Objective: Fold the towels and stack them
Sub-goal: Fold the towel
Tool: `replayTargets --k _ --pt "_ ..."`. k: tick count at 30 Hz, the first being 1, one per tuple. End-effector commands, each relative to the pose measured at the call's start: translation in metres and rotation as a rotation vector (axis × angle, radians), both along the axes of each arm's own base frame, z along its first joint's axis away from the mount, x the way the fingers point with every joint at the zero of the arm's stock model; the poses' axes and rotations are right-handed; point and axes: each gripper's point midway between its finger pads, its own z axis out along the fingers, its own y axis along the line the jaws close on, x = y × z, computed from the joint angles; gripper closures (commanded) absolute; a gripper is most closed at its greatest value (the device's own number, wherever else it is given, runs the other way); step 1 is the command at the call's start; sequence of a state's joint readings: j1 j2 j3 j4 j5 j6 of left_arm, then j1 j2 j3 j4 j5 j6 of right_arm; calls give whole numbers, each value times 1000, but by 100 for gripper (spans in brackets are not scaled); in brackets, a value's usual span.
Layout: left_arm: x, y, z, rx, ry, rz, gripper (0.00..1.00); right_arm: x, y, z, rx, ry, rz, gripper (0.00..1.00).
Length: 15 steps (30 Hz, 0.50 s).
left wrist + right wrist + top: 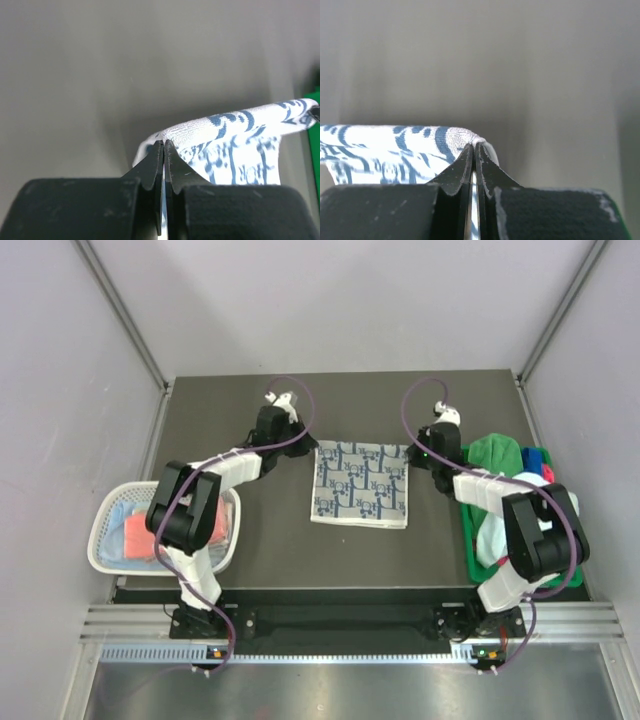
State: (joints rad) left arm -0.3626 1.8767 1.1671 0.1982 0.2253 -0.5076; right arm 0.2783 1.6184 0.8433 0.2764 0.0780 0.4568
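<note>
A white towel with a navy pattern (362,485) lies spread flat on the dark table (280,540). My left gripper (306,443) is shut on its far left corner. In the left wrist view the pinched corner of the towel (240,130) sits between the closed fingertips of that gripper (164,142). My right gripper (414,452) is shut on the far right corner. The right wrist view shows the towel (385,140) pinched in that gripper (474,145). Both corners are lifted slightly off the table.
A white mesh basket (105,525) at the left edge holds a coral pink towel (138,535) and a pale one. A green bin (468,540) at the right edge holds green (495,452), blue (535,455) and white (492,535) towels, partly hidden by the right arm.
</note>
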Motion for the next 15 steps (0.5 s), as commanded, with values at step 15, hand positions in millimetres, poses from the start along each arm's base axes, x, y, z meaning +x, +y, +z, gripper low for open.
replayTargets --k 15 --pt "-87 -4 5 -77 -44 -98 100 -87 0 11 101 -71 41 100"
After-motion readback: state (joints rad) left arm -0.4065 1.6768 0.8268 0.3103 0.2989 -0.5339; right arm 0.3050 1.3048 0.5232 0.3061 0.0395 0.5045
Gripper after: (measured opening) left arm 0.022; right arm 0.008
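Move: The near edge of the patterned towel, over which its raised far edge is being carried, has its middle about 22 cm back and 15 cm to the right of the left hand, some 8 cm below. From the right hand it is about 21 cm back, 15 cm to the left and 8 cm below. The white basket stands roughly 47 cm to the left of the left hand and 22 cm back; the green bin is some 36 cm to the right of the right hand and 20 cm back. The towel's far edge, still pinched by a shut gripper at each corner and already off the table, is drawn back towards the near edge. Both hands travel together nearly level, roughly 8 to 9 cm, keeping their grip and spacing; the wrists barely turn. ##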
